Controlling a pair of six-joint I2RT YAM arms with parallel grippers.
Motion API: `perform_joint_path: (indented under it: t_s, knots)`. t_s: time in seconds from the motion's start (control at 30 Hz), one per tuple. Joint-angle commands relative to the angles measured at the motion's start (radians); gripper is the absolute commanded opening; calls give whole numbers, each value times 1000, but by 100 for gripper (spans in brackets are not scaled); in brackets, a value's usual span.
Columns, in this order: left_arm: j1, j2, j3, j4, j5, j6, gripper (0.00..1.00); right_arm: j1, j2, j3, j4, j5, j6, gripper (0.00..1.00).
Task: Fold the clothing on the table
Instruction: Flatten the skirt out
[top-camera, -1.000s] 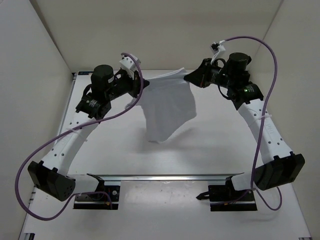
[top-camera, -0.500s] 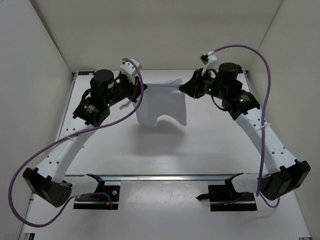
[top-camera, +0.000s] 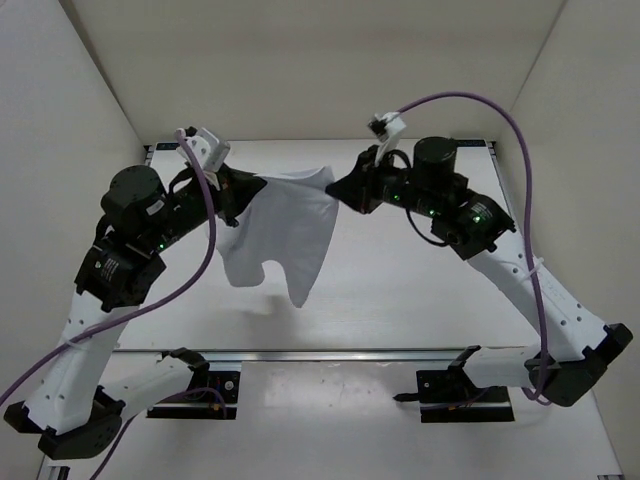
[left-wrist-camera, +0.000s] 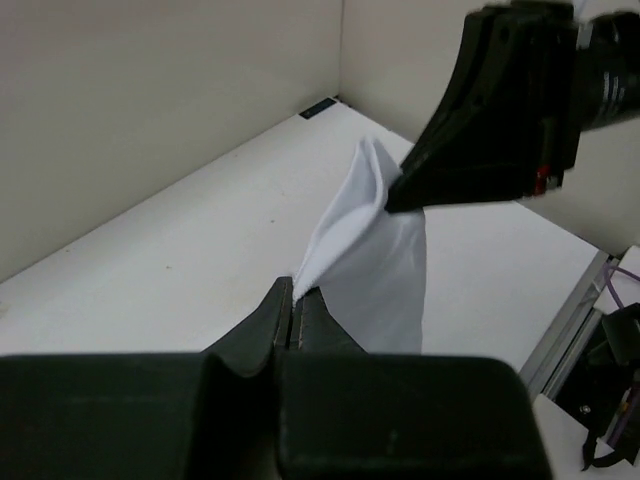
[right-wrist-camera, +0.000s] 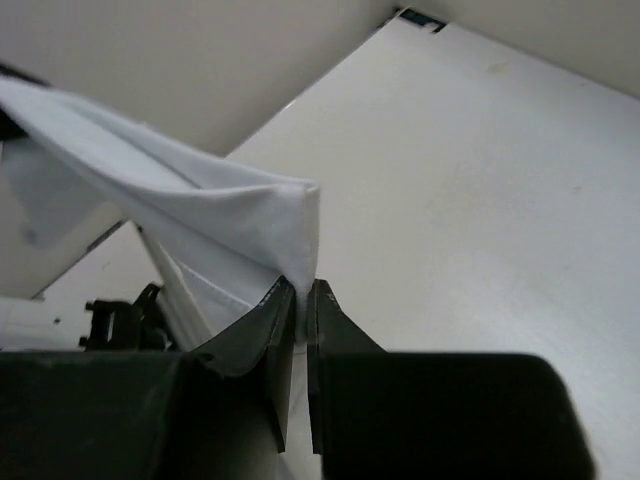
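Note:
The white clothing (top-camera: 285, 225) hangs in the air above the table (top-camera: 420, 290), stretched between both grippers, its lower part dangling free in two lobes. My left gripper (top-camera: 243, 186) is shut on its left top corner; in the left wrist view the clothing (left-wrist-camera: 375, 260) rises from the left gripper (left-wrist-camera: 297, 290). My right gripper (top-camera: 335, 190) is shut on the right top corner. In the right wrist view the clothing (right-wrist-camera: 200, 230) is pinched in the right gripper (right-wrist-camera: 302, 290).
White walls (top-camera: 80, 90) enclose the table on the left, back and right. A metal rail (top-camera: 330, 353) with two arm base mounts runs along the near side. Purple cables (top-camera: 520, 140) loop off both arms.
Both arms have swung left and toward the near side, carrying the clothing with them. The garment now hangs higher and further left, its top edge shorter between the grippers.

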Motion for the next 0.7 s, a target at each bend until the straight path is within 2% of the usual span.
perform_joint_path:
  t_s: [0.0, 0.1, 0.2, 0.33, 0.4, 0.47, 0.5, 0.53, 0.6, 0.63, 0.67]
  knots:
    - [23, 135, -6, 48, 22, -36, 0, -148, 13, -38, -35, 17, -27, 0]
    - [45, 247, -123, 149, 94, -86, 0, -249, 49, -143, -15, -2, -41, 0]
    - [42, 359, -211, 246, 78, -105, 0, -361, 92, -237, 66, -48, -42, 0]
    - [54, 595, -184, 297, 76, -110, 0, -452, 223, -279, 154, -109, -65, 0]
    - [62, 704, -118, 301, 50, -107, 29, -479, 341, -254, 174, -132, -77, 0]
    - [73, 827, -24, 271, -19, -106, 98, -508, 427, -201, 175, -164, -68, 3]
    - [74, 852, 43, 258, -50, -108, 99, -521, 470, -170, 174, -178, -71, 4]
    - [80, 892, 124, 232, -51, -99, 98, -528, 501, -127, 169, -174, -68, 11]
    - [96, 927, 201, 209, -58, -119, 99, -530, 523, -90, 160, -171, -86, 18]
    - [108, 936, 223, 221, -53, -131, 99, -534, 524, -76, 162, -149, -100, 25]
    - [108, 932, 217, 240, -44, -134, 99, -539, 532, -67, 162, -143, -103, 39]
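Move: Both hands hold the skirt's upper edge high up. The left hand's landing spot on the bare table is about 15 cm ahead, 6 cm right and 38 cm below it. The right hand's is some 17 cm ahead, 13 cm right and 34 cm down. The hanging skirt's middle is about 5 cm right of the left hand, 3 cm back and 14 cm below. Both hands sweep down about 30 cm and forward 20, drifting right, fingers tipping down, and release the skirt. ##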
